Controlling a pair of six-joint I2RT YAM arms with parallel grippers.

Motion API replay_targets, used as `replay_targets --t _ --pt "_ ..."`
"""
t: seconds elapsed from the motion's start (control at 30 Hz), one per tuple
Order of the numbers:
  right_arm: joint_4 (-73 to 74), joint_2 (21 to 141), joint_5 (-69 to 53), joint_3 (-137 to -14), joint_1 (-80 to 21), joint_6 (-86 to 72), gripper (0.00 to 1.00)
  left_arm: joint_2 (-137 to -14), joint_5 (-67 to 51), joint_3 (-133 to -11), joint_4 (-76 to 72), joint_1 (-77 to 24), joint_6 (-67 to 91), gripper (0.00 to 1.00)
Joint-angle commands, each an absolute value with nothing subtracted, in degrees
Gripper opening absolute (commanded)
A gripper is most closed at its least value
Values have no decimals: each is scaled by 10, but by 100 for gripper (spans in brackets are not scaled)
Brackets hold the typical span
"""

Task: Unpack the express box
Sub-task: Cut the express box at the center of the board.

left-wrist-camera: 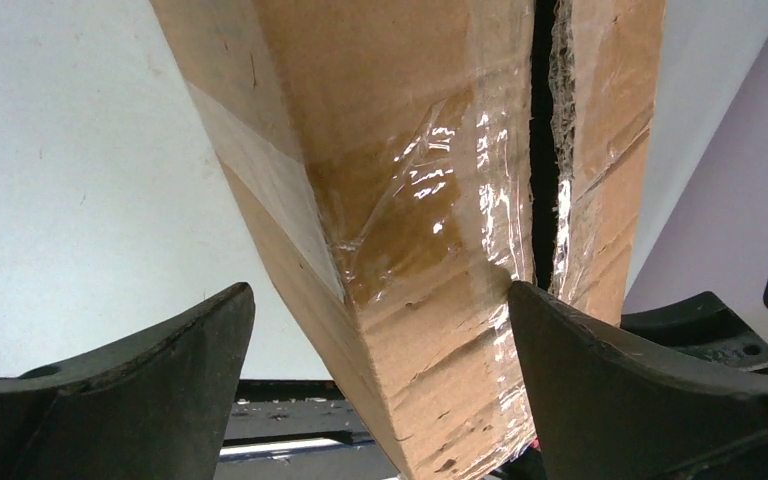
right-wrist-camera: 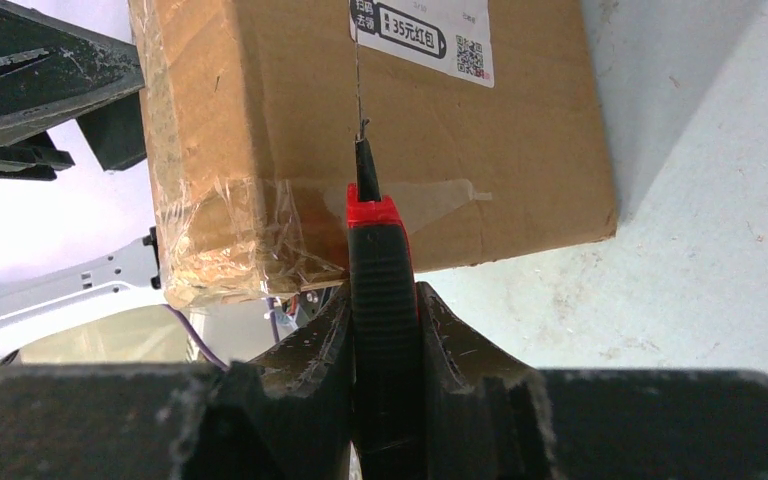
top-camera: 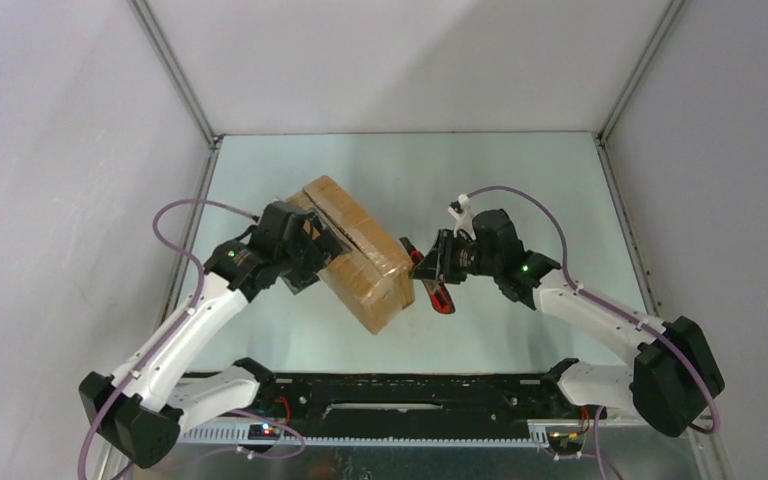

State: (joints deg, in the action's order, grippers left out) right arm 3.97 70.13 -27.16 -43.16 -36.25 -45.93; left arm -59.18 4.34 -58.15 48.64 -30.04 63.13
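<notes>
The express box [top-camera: 355, 250], a brown carton, lies slanted on the table between both arms. Its taped seam [left-wrist-camera: 545, 150] gapes as a dark slit with ragged tape edges. My left gripper [left-wrist-camera: 380, 300] is wide open around one box corner. Its right finger [left-wrist-camera: 580, 370] touches the taped face and its left finger [left-wrist-camera: 140, 380] stands apart from the cardboard. My right gripper [right-wrist-camera: 382, 295] is shut on a cutter [right-wrist-camera: 380, 260] with a black ribbed handle and a red collar. The thin blade tip [right-wrist-camera: 365, 165] meets the box's side [right-wrist-camera: 520, 150] just under the white label [right-wrist-camera: 425, 35].
White walls with metal frame posts close in the pale table [top-camera: 520, 180] on three sides. The black base rail [top-camera: 380, 395] runs along the near edge. Purple cables loop above both arms.
</notes>
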Motion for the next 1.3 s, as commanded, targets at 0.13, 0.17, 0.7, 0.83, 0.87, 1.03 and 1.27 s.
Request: replay_targets --t 0.13,0.17,0.7,0.83,0.87,1.03,1.27 --pt "-32 718 -237 -433 -403 -479 0 -603 46 -648 556 -323 676 100" --pt "-36 721 -235 -434 -407 -479 0 -612 37 -652 563 -326 681 100" --pt "-51 741 -179 -446 -466 -454 0 -757 44 -787 710 -345 682 100" --pt "-56 746 -187 -446 -463 -455 0 -771 26 -747 682 -345 682 99" --pt "-54 746 -194 -446 -459 -457 0 -772 21 -736 675 -345 685 97" --pt "-43 720 -225 -438 -433 -459 0 -749 12 -689 654 -345 698 77" --pt "-34 604 -349 -375 -362 -501 0 -717 20 -656 616 -346 695 58"
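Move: The left hand, wide open, is over the express box; the box strip on the left of the long slit lies about 3 cm below it, 2 cm to its right and 1 cm back, and the box's middle about 5 cm right, 1 cm ahead and 7 cm below. From the right hand, which already holds the cutter pointing forward-left, the box's near right corner is about 3 cm left, level fore and aft, and 3 cm lower. The right hand keeps its grip on the cutter and pushes left against the box's near right side, about 3 cm while sinking 2 cm, then turns back right and rises, coming away from the box with its wrist hardly turned. The left hand tips its fingers some 15 degrees further down, rises slightly, then sinks as it shifts about 2 cm right and 1 cm back, and closes partway to pinch the strip between the box's outer left edge and the slit. ##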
